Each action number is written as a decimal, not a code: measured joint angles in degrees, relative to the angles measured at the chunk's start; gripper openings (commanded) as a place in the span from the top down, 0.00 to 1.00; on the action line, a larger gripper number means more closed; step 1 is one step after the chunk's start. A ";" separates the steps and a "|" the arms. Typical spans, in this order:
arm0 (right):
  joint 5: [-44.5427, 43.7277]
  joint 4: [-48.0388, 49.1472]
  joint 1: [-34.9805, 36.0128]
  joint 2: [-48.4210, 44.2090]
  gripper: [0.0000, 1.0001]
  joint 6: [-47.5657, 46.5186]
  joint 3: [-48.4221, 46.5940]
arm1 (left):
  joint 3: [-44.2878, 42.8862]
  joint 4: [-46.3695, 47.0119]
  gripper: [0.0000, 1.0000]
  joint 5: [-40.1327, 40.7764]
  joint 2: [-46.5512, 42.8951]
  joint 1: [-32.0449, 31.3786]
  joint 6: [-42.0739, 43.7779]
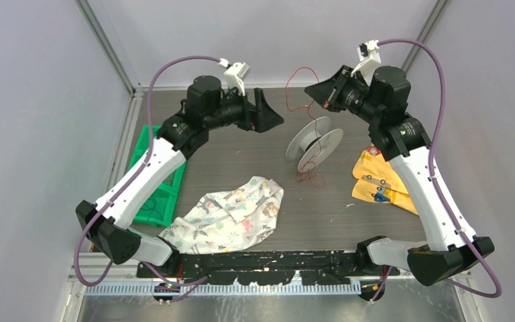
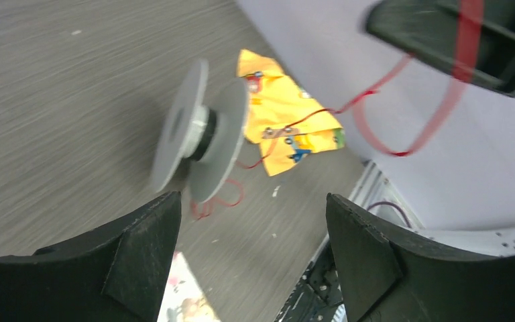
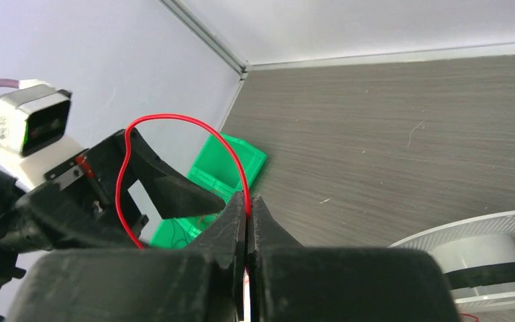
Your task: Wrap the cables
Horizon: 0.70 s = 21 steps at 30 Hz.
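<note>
The cable is a thin red wire (image 1: 300, 75). It rises in a loop from my right gripper (image 1: 310, 92), drops to a grey spool (image 1: 314, 144) lying on its side mid-table, and ends in a loose curl in front of the spool. In the right wrist view the right gripper (image 3: 248, 198) is shut on the red wire (image 3: 174, 119), which arches leftwards from its tips. My left gripper (image 1: 271, 111) hangs to the left of the spool, open and holding nothing. In the left wrist view its jaws (image 2: 253, 198) stand wide apart, with the spool (image 2: 201, 137) and the wire (image 2: 375, 137) beyond them.
A green bin (image 1: 157, 181) stands at the left edge beneath the left arm. A patterned cloth (image 1: 231, 215) lies at the near middle. A yellow cloth (image 1: 379, 181) lies at the right, under the right arm. Walls close off the back and both sides.
</note>
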State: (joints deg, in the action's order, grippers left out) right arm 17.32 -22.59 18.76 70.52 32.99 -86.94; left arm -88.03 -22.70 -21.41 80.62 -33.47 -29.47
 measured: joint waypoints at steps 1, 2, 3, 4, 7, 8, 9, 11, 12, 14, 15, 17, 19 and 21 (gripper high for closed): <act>0.31 -0.04 0.00 0.00 0.99 0.31 0.28 | -0.07 1.44 0.19 -0.15 0.24 -1.29 -0.15; 0.52 -0.11 0.00 0.00 0.99 0.61 0.50 | -0.37 2.73 0.19 -0.59 0.63 -2.54 -0.20; 0.72 -0.24 0.00 0.00 0.99 0.83 0.61 | -1.01 3.72 0.20 -1.03 1.25 -3.48 -0.26; 0.85 -0.28 0.00 0.00 1.00 1.05 0.70 | -1.77 4.52 0.21 -1.57 1.90 -4.02 -0.31; 1.05 -0.59 0.00 0.00 0.99 1.33 0.70 | -4.46 6.99 0.22 -3.69 4.26 -4.59 -0.61; 1.07 -0.66 0.00 0.00 1.00 1.40 0.70 | -4.85 7.52 0.23 -4.17 4.72 -4.74 -0.68; 1.07 -0.70 0.00 0.00 1.00 1.44 0.70 | -5.22 8.28 0.25 -4.76 5.16 -4.85 -1.01; 1.11 -0.96 0.00 0.00 0.99 1.49 0.70 | -5.57 9.51 0.44 -5.64 5.77 -5.07 -1.73; 1.18 -1.14 0.00 -0.02 0.99 1.49 0.70 | -5.64 10.05 0.57 -5.84 5.99 -5.14 -2.10; 1.27 -1.33 0.00 -0.02 1.00 1.57 0.70 | -5.95 10.56 0.96 -6.27 6.47 -5.29 -2.89; 1.29 -1.46 0.00 -0.02 0.99 1.64 0.70 | -6.19 10.62 0.99 -6.32 6.71 -5.35 -3.41; 1.27 -1.55 0.00 -0.02 0.96 1.66 0.70 | -6.84 10.73 0.99 -6.16 7.23 -5.46 -3.32; 1.20 -1.77 0.00 -0.02 0.62 1.64 0.70 | -7.08 10.54 0.99 -6.05 7.30 -5.46 -3.34; 0.68 -2.78 -0.02 -0.02 0.38 1.38 0.61 | -7.76 9.33 0.99 -5.05 7.30 -5.46 -2.56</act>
State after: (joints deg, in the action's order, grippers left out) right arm 18.00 -25.36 18.74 70.50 34.37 -86.32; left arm -95.79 -13.37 -26.46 87.92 -38.94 -32.03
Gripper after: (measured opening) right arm 0.269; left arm 0.017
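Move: The near side of the cable loop that my right hand holds up lies about 6 cm to the right of my open left hand, 4 cm above it and a touch farther back. From my right hand, that side of the loop is some 6 cm to the left, 2 cm back and 2 cm lower. The spool stands about 18 cm ahead of my left hand, 16 cm to its right and 31 cm below; the patterned cloth lies 12 cm left, 4 cm back and 38 cm below. I bring my left hand right and up to the cable loop, about 6 cm across and 4 cm up, swinging it some 10 degrees clockwise as I slow, then shut its wide-open fingers on the cable just short of my right fingertips. My right hand keeps its pinch, nearly still, then starts to open only once the left has closed. ##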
